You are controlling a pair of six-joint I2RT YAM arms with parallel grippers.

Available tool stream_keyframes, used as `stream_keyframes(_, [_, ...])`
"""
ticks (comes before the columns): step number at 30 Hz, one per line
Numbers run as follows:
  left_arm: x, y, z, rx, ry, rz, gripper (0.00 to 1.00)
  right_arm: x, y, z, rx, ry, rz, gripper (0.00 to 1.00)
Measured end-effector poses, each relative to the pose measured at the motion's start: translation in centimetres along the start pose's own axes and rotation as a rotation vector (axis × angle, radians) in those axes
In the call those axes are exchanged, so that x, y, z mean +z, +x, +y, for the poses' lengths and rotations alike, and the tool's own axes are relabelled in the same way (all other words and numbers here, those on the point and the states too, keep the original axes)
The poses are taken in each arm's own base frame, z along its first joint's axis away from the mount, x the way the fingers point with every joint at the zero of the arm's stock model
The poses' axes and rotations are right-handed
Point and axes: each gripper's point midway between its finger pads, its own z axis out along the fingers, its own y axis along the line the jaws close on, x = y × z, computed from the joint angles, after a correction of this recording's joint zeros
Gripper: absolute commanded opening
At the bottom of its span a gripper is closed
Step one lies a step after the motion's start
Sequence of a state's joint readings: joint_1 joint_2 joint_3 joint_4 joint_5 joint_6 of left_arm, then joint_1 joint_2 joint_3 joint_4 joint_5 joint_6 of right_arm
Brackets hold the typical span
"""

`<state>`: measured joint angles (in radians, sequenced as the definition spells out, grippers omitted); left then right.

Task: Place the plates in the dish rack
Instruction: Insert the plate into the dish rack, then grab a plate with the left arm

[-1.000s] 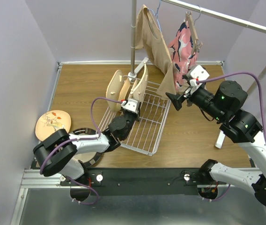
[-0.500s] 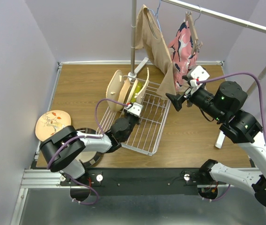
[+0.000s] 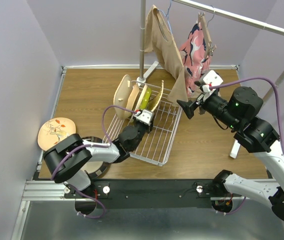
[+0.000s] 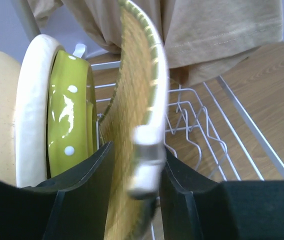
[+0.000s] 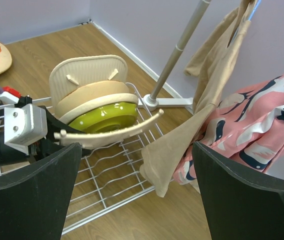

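The white wire dish rack (image 3: 158,137) lies mid-table. At its far end a cream squarish piece (image 3: 121,95), a cream plate (image 3: 134,97) and a lime green dotted plate (image 3: 144,98) stand on edge. In front of them a cream-rimmed, yellow-orange woven piece (image 4: 132,85) leans to the right. Its lower rim sits between the parted jaws of my left gripper (image 4: 137,150), blurred, with a gap on the woven side. My right gripper (image 5: 136,150) hangs open and empty above the rack's right end. A floral plate (image 3: 56,131) and a dark-rimmed plate (image 3: 95,169) lie at the left under the left arm.
A clothes-rail pole (image 3: 142,40) stands just behind the rack, with a tan shirt (image 3: 171,55) and a pink patterned garment (image 3: 197,47) hanging close to my right gripper. The stand's white foot (image 3: 235,148) lies on the table at the right.
My left gripper's jaws have spread and the arm has drawn slightly toward the near side. The woven piece has tipped from upright to a rightward lean. The right arm has stayed still.
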<state>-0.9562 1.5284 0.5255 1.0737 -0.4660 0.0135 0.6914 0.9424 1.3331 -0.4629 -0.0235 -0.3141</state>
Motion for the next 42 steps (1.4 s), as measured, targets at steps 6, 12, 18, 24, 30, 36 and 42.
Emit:
stream_keyframes(6, [-0.4,-1.4,-0.4,-0.033,0.031,-0.014,0.75,0.0,0.1,0.1,0.000,-0.002,0.002,1.00])
stream_keyframes(12, [-2.1,-6.5,-0.5,-0.080,0.091,-0.088,0.78,0.1,0.4,0.2,0.000,-0.009,0.008,1.00])
stream_keyframes(18, [-4.3,-10.2,-0.4,-0.094,0.159,-0.133,0.78,0.3,0.8,0.5,0.001,-0.026,0.012,1.00])
stream_keyframes(24, [-6.4,-12.5,0.2,-0.120,0.185,-0.151,0.80,0.4,1.0,1.3,0.002,-0.063,0.011,1.00])
stream_keyframes(30, [-7.7,-17.0,3.5,-0.174,0.112,-0.202,0.81,0.5,1.2,2.9,0.004,-0.147,0.000,1.00])
stream_keyframes(36, [-5.9,-20.4,8.4,-0.198,-0.027,-0.190,0.81,1.0,2.4,4.9,0.010,-0.248,0.019,1.00])
stream_keyframes(42, [-4.5,-20.0,14.2,-0.233,-0.190,-0.105,0.81,1.4,2.9,5.8,0.008,-0.296,0.027,1.00])
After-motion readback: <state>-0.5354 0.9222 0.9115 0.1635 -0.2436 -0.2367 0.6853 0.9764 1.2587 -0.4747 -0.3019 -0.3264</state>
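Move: The scalloped plate, already standing in the rack, has its near rim still between the left fingers; its middle is about 9 cm ahead of the left hand, 3 cm right and 4 cm lower. The green dotted plate stands roughly 8 cm ahead and 2 cm left, with the white plate 2 cm farther left, at like height. From the right hand the scalloped plate is some 14 cm ahead, 12 cm left and 27 cm below. The scalloped plate's near rim comes free as the left fingers, already half open, spread wider; that hand backs off some 7 cm while climbing, then sweeps left and forward over the rack's left side, ending about 20 cm higher and rolled a little, left side down. The open right hand sinks about 5 cm, shifts left and slightly back, and turns counter-clockwise. ##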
